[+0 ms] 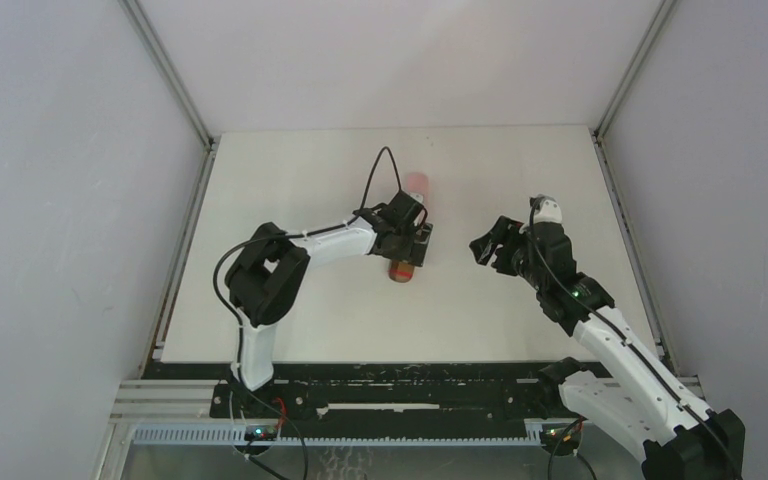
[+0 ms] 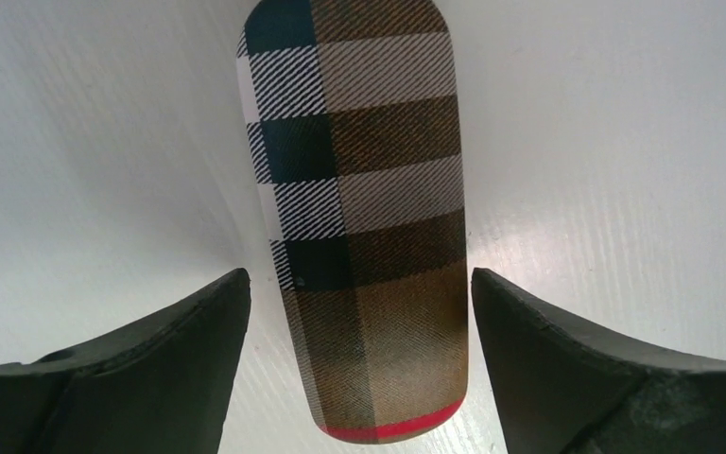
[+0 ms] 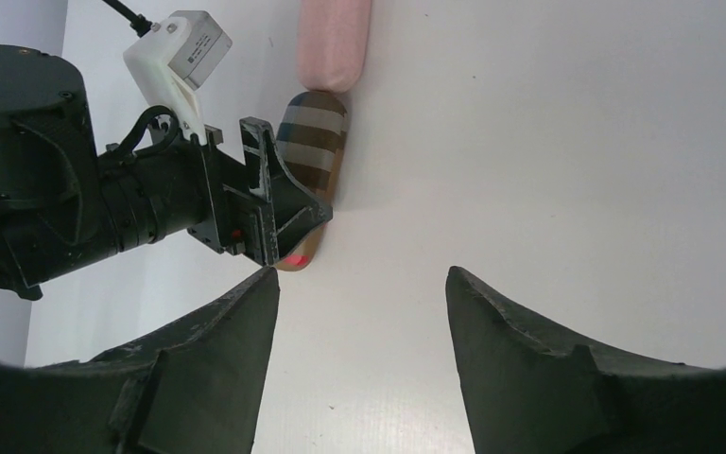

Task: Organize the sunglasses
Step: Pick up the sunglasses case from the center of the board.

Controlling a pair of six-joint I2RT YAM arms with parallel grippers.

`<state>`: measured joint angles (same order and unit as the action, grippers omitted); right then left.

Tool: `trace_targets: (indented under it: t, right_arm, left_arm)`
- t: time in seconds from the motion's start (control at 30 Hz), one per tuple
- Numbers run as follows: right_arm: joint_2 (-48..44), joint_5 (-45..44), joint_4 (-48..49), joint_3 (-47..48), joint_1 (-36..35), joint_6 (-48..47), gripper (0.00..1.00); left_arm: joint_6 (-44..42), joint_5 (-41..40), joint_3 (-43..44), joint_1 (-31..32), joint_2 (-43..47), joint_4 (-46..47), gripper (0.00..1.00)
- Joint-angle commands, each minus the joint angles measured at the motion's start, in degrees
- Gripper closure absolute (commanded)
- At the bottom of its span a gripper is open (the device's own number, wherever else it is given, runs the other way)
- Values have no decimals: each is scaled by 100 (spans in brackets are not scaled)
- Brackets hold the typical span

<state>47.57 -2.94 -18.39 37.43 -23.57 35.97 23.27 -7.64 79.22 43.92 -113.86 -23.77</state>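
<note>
The sunglasses are hidden in every view. A brown plaid case lies on the white table, end to end with a pink case just beyond it. My left gripper hovers over the brown case, open. Its fingers straddle the red-edged end, with a gap on each side. My right gripper is open and empty, to the right of both cases, with bare table between its fingers.
Grey walls and metal rails close in the table on the left, right and back. The arm bases and a black rail run along the near edge.
</note>
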Motion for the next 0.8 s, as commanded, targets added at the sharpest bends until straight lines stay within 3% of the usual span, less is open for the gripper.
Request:
trace_targets:
  t: [0.0,0.2,0.37,0.57,0.77]
  right_arm:
    - [-93,-31,-27,11,42,-14,35]
    - [-138,-9,-29,11,46,2,37]
    - [-265,12,-48,14,47,16,38]
    - [-353,86,-126,11,51,-8,38]
    - [-390,141,-295,16,46,-37,39]
  left_arm:
    - [-144,-40,330,20,-111,-16,13]
    - [-140,2,192,20,59,24,35]
    - [-128,-69,-227,12,821,87,46]
    - [9,-246,-676,-387,1787,167,49]
    - [-47,-192,-414,-1249,1765,213,49]
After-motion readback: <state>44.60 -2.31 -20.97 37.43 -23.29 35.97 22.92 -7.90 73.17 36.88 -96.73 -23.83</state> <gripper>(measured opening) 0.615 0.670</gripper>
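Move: The closed plaid sunglasses case lies right between the left hand's open fingers, its middle about 3 cm farther out and roughly 1 cm below. The pink case lies beyond it, around 17 cm ahead of the left hand and 2 cm to the right, some 2 cm below. From the idle right hand, the plaid case is about 9 cm ahead, 16 cm to the left and 15 cm down. The left fingers pinch the plaid case across its width, closing from nearly wide open after the hand settles about 1 cm lower around it, a little nearer the red-striped end than the middle. Keeping hold, the hand then lifts some 10 cm, first straight up, then increasingly leftwards by about 5 cm and slightly forward, the fingertips tipping a little outward. ##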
